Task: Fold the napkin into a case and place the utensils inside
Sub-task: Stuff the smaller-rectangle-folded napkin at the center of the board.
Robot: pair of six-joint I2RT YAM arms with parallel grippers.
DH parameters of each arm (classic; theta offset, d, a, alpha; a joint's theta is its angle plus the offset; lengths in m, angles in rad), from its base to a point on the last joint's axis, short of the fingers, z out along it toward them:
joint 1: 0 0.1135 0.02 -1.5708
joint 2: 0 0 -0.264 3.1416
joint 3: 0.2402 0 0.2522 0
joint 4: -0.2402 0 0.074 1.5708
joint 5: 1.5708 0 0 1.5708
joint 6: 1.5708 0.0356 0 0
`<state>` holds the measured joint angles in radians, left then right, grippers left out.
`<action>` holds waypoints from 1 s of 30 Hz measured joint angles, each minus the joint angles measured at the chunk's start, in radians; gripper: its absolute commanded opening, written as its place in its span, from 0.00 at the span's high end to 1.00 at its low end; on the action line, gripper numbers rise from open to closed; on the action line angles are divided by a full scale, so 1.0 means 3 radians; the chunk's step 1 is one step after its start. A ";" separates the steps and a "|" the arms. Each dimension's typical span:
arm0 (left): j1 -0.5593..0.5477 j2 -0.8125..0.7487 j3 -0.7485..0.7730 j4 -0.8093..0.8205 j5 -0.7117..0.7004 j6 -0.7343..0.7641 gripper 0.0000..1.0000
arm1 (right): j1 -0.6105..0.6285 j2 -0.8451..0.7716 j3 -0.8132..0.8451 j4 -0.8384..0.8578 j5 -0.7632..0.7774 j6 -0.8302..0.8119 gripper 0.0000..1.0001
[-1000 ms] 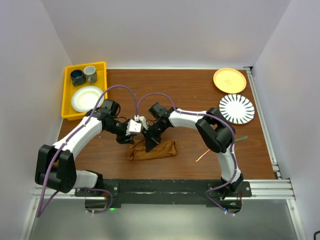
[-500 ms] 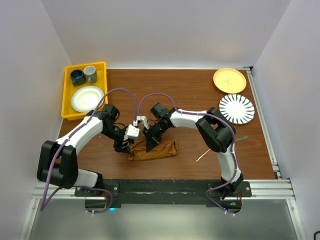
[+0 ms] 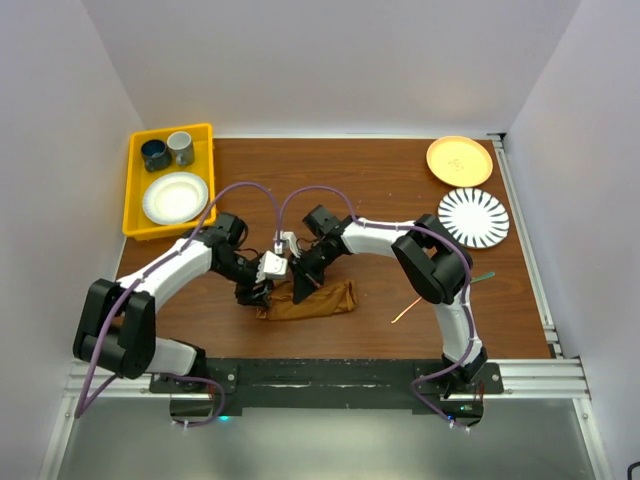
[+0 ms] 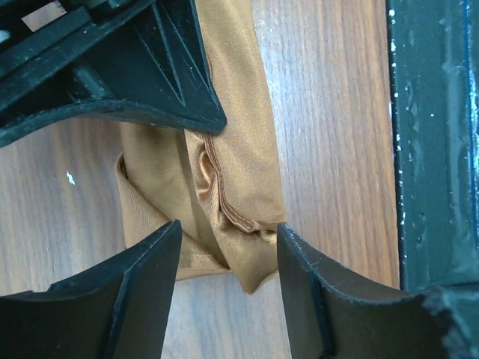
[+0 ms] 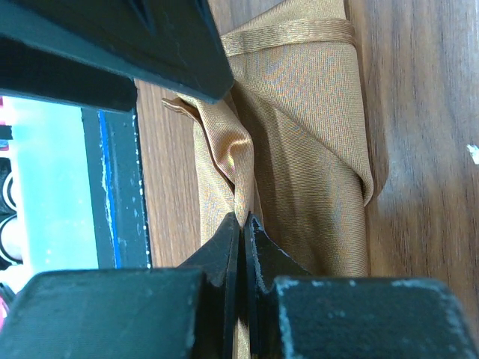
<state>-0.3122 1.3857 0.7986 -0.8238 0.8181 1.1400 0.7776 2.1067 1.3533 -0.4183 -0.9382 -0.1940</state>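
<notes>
The rust-brown napkin (image 3: 318,300) lies folded into a narrow, rumpled band near the table's front edge; whether it forms a case I cannot tell. My right gripper (image 3: 299,292) is shut on a raised fold of the napkin (image 5: 314,149), pinched at the fingertips (image 5: 243,221). My left gripper (image 3: 257,294) stands open, its jaws astride the left end of the napkin (image 4: 239,172) without touching it (image 4: 228,238). Two thin utensils lie to the right: a coppery one (image 3: 405,312) and a greenish one (image 3: 484,275).
A yellow tray (image 3: 135,195) at the back left holds two cups and a white plate. A yellow plate (image 3: 458,160) and a striped plate (image 3: 473,217) sit at the back right. The black mounting rail (image 4: 434,149) runs close to the napkin.
My left gripper has moved nearer, down to the napkin's left end, with its jaws a little wider. The right gripper has kept its pinch in place.
</notes>
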 measured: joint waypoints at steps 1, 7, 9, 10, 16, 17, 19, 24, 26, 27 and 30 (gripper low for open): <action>-0.0028 -0.0003 -0.0015 0.0043 -0.0019 -0.0031 0.45 | 0.0000 0.0000 -0.0003 0.0003 -0.0001 0.0000 1.00; -0.0149 -0.0039 -0.0081 0.0182 -0.0100 -0.0128 0.58 | -0.0017 0.0000 -0.0004 0.0008 -0.0004 0.0010 1.00; -0.0174 -0.0064 -0.0102 0.0189 -0.0128 -0.0137 0.59 | -0.0022 -0.0001 -0.0004 0.0008 -0.0011 0.0015 1.00; -0.0192 -0.0078 -0.0109 0.0197 -0.0140 -0.0134 0.59 | -0.0022 -0.0001 -0.0004 0.0008 -0.0015 0.0023 1.00; -0.0296 -0.0126 -0.0149 0.0197 -0.0207 -0.0128 0.63 | -0.0038 -0.0001 -0.0004 0.0008 -0.0028 0.0038 1.00; -0.0303 -0.0126 -0.0149 0.0198 -0.0215 -0.0130 0.66 | -0.0041 -0.0001 -0.0004 0.0008 -0.0031 0.0039 1.00; -0.0318 -0.0127 -0.0149 0.0205 -0.0226 -0.0135 0.75 | -0.0043 -0.0001 -0.0004 0.0008 -0.0051 0.0039 1.00; -0.0326 -0.0135 -0.0150 0.0235 -0.0256 -0.0154 0.92 | -0.0045 -0.0001 -0.0005 0.0010 -0.0074 0.0038 0.99; -0.0340 -0.0142 -0.0150 0.0248 -0.0273 -0.0165 0.96 | -0.0048 -0.0001 -0.0006 0.0013 -0.0074 0.0038 0.83; -0.0352 -0.0148 -0.0150 0.0252 -0.0276 -0.0161 1.00 | -0.0048 -0.0001 -0.0006 0.0011 -0.0074 0.0041 0.78; -0.0384 -0.0164 -0.0150 0.0254 -0.0295 -0.0163 1.00 | -0.0050 -0.0001 -0.0006 -0.0004 -0.0076 0.0041 0.59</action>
<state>-0.4274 1.3365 0.7536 -0.7475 0.7296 1.0912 0.7628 2.1063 1.3514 -0.4194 -0.9611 -0.1818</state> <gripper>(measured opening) 0.029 0.286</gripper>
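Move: Just below the left fingertips, roughly 1 cm down, 1 cm back and 1 cm to their right, lies the napkin's loose hem near its left end, with the napkin's middle about 9 cm right, 1 cm back and 2 cm down. The right hand already pinches the same raised layer; from it the hem lies some 6 cm left and 1 cm back, and the napkin's middle 2 cm right, 1 cm back and 2 cm down. Easing the left hand about 1 cm each to the right, back and down onto the loose hem, its half-open fingers closing fully to pinch the raised layer beside the right gripper. The right hand stays practically in place, still shut on that layer until, at the very end, its fingers part by nearly a third and loosen the hold. ##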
